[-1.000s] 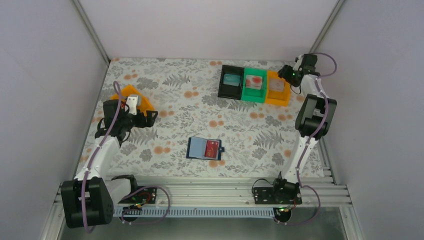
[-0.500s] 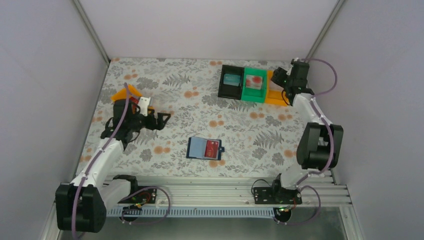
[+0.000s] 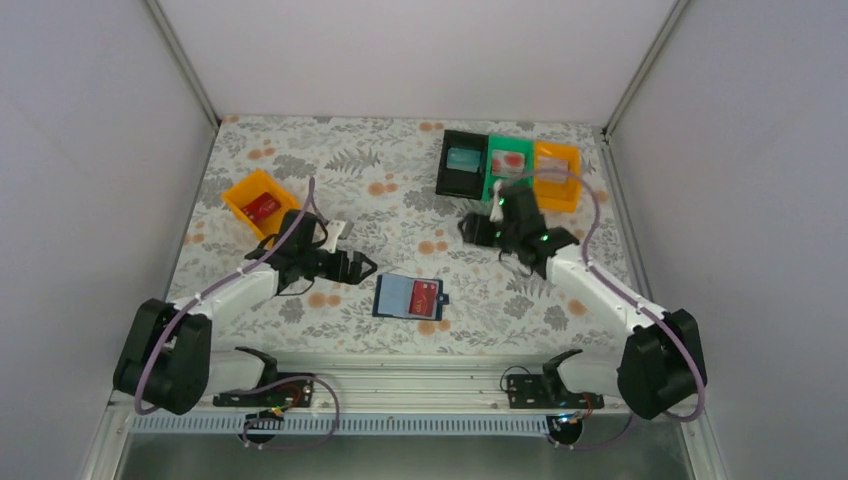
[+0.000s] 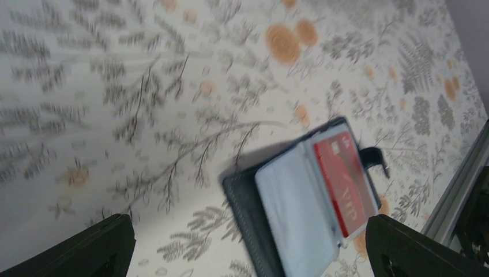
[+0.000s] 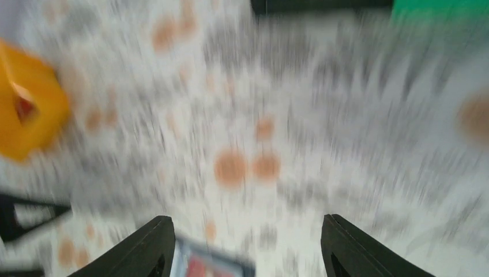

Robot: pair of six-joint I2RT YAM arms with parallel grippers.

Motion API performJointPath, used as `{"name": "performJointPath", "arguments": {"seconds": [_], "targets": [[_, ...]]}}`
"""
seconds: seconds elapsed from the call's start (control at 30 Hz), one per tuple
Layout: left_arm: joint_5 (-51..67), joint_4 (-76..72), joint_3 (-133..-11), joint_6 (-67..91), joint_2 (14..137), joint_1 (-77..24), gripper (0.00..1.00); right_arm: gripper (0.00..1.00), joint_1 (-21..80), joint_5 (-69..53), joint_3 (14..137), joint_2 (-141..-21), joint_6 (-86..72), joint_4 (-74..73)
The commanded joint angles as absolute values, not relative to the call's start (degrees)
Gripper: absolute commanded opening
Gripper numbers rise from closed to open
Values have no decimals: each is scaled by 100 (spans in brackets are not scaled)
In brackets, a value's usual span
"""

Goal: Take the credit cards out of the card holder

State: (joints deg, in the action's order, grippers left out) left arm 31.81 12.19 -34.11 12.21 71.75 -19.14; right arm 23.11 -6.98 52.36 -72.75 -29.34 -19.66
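Note:
The navy card holder (image 3: 398,296) lies open on the floral table, its light blue inside facing up. One red credit card (image 3: 425,298) sits in its right half, and a small dark tab sticks out on that side. My left gripper (image 3: 356,267) hovers just left of the holder, open and empty. Its wrist view shows the card holder (image 4: 288,219) and the red card (image 4: 345,180) between the fingers (image 4: 92,251). My right gripper (image 3: 476,229) hangs open and empty behind the holder. Its wrist view is blurred, with the card holder (image 5: 210,266) at the bottom edge.
An orange bin (image 3: 240,192) at the left holds a red card (image 3: 262,207). Black (image 3: 447,168), green (image 3: 496,172) and orange (image 3: 556,193) bins stand in a row at the back right, each with something flat inside. A metal rail (image 3: 420,375) runs along the near edge.
Both arms have swung in toward the middle. The left gripper came from the left orange bin to the card holder. The right one left the back-right bins.

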Motion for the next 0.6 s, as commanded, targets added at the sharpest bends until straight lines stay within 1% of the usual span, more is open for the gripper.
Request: {"name": "performJointPath", "arguments": {"seconds": [0.0,0.07,0.2,0.27,0.43,0.57], "targets": [[3475,930,-3025,1825,7353,-2000,100,65,3170,-968,4268,-6968,-3875,-2671],[3580,721,-2816,2071,7392,-2037,100,65,3460,-1127,3829,-6935,-4048,-2603],[3815,412,-2494,2319,7553,-2075,100,64,3830,-1789,3363,-7060,-4166,-2169],[3925,278,-2357,2401,7640,-2120,100,65,3931,-2022,3258,-7271,-4174,-1986],[3982,158,-2181,2455,7815,-2183,100,64,4042,-2171,3153,-7813,-4247,-1487],[4172,-33,-2214,2397,8153,-2302,100,60,4081,-2198,3170,-8214,-4398,-1067]]}}
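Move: The card holder lies open on the table, its middle about 10 cm to my left hand's right, 6 cm back and 8 cm below. The card holder's strap, on its right end, is some 15 cm back from my right hand, 7 cm left and 16 cm down; the red card is at about the same depth, 11 cm left. The black tray stands roughly 17 cm ahead of my right hand, 3 cm left. I swing my right hand back about 16 cm and down nearly as far, drifting some 6 cm left and slowing close beside the strap, while I tip the half-open fingers some 30 degrees steeper. My left hand, wide open, sinks and draws back about 5 cm each to just off the card holder's left edge, easing a little right at the end. ##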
